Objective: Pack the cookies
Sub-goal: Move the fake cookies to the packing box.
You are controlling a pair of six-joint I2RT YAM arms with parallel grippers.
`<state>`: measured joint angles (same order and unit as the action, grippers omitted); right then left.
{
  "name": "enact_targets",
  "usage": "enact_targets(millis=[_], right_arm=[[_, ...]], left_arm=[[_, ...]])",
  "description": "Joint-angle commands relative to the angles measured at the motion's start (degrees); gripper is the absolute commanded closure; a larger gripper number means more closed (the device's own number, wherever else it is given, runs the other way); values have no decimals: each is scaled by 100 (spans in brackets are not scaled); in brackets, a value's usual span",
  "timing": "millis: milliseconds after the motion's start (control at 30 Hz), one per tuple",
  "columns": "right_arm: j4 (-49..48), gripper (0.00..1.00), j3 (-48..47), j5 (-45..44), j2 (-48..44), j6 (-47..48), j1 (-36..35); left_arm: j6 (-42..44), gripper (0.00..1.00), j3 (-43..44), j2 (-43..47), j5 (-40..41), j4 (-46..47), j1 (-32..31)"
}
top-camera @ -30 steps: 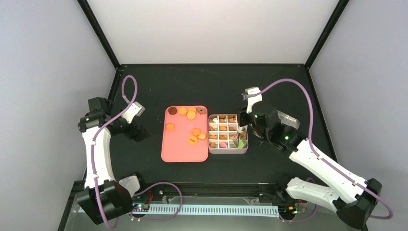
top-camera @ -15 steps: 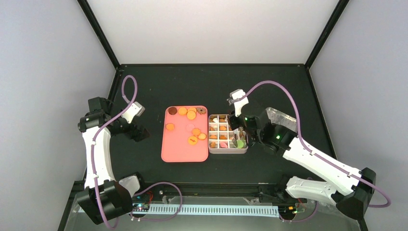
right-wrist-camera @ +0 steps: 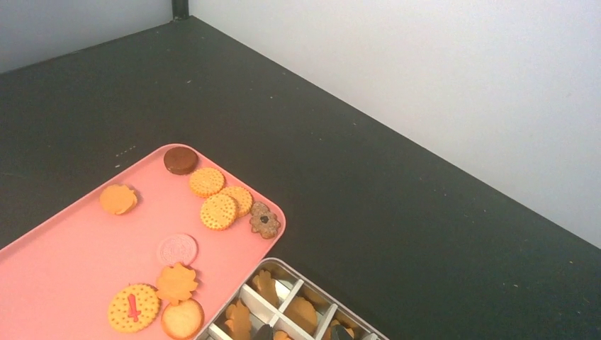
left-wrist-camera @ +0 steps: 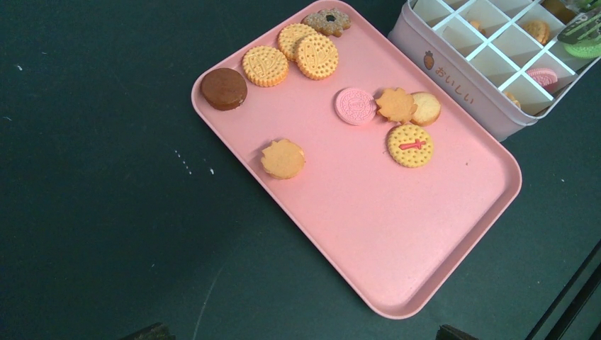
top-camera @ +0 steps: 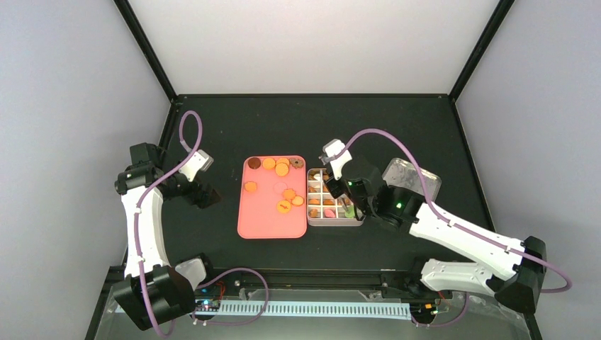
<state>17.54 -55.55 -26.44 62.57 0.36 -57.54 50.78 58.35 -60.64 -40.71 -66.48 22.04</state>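
Several cookies point(top-camera: 282, 170) point(left-wrist-camera: 317, 57) point(right-wrist-camera: 218, 211), mostly orange with one pink and two brown, lie on the far half of the pink tray point(top-camera: 273, 223) point(left-wrist-camera: 397, 234). More cookies fill the divided box point(top-camera: 336, 222) point(left-wrist-camera: 453, 78) point(right-wrist-camera: 283, 273) to the right of the tray. My right gripper point(top-camera: 340, 188) point(right-wrist-camera: 303, 331) hangs over the box, its fingers a narrow gap apart and holding nothing. A small wrapped item lies by a green cookie point(left-wrist-camera: 585, 49) in the box. My left gripper point(top-camera: 205, 195) point(left-wrist-camera: 301, 331) stands open and empty, left of the tray.
A clear lid point(top-camera: 414, 173) lies right of the box, partly behind my right arm. The black table is walled by grey panels at the left, right and back.
My right arm has swung left, its wrist moving from the box's right side to above the box's far left. The left arm and the tray's cookies have not moved.
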Motion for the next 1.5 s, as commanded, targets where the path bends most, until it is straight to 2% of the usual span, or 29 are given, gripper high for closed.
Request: enact_targets(millis=[0,233,667,1033,1300,1467], right_arm=[[66,97,-333,-466,-103,-230,-31],[564,94,-498,-545,-313,-904,193],[857,95,149,-554,-666,-2180,735],[955,97,205,-985,-530,-2263,736],[670,98,-139,-249,-59,-1684,707],[707,99,-344,-188,244,-1454,544]], left_arm=[[27,1,133,33,-75,-111,-25],[45,1,118,27,-72,-95,-25],[93,1,54,57,-38,-68,-25],[98,1,38,46,-7,-69,-25],[72,1,45,45,-92,-57,-24],[81,1,15,73,-97,-46,-25]])
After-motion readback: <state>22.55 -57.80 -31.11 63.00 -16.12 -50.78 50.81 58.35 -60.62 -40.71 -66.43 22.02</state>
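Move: The right hand holds the tongs, their tips down at the green cookie in the packing box's near-right compartments, roughly 6 cm right of the hand, 5 cm back and 20 cm below. The pink cookie in the box lies about 6 cm left of the green one, level with it. The pink tray's middle is some 20 cm left of the hand and 1 cm ahead. From the left hand the green cookie lies about 42 cm right, 2 cm back and 13 cm below. Tong tips still working at the green cookie, the right hand swings about 8 cm to the right over the packing box, rising some 3 cm and sinking again on the way. It turns about 20 degrees clockwise and rolls its left side up, then comes back left about 3 cm, easing forward to end 3 cm farther out. The fingers keep their hold on the tongs. ##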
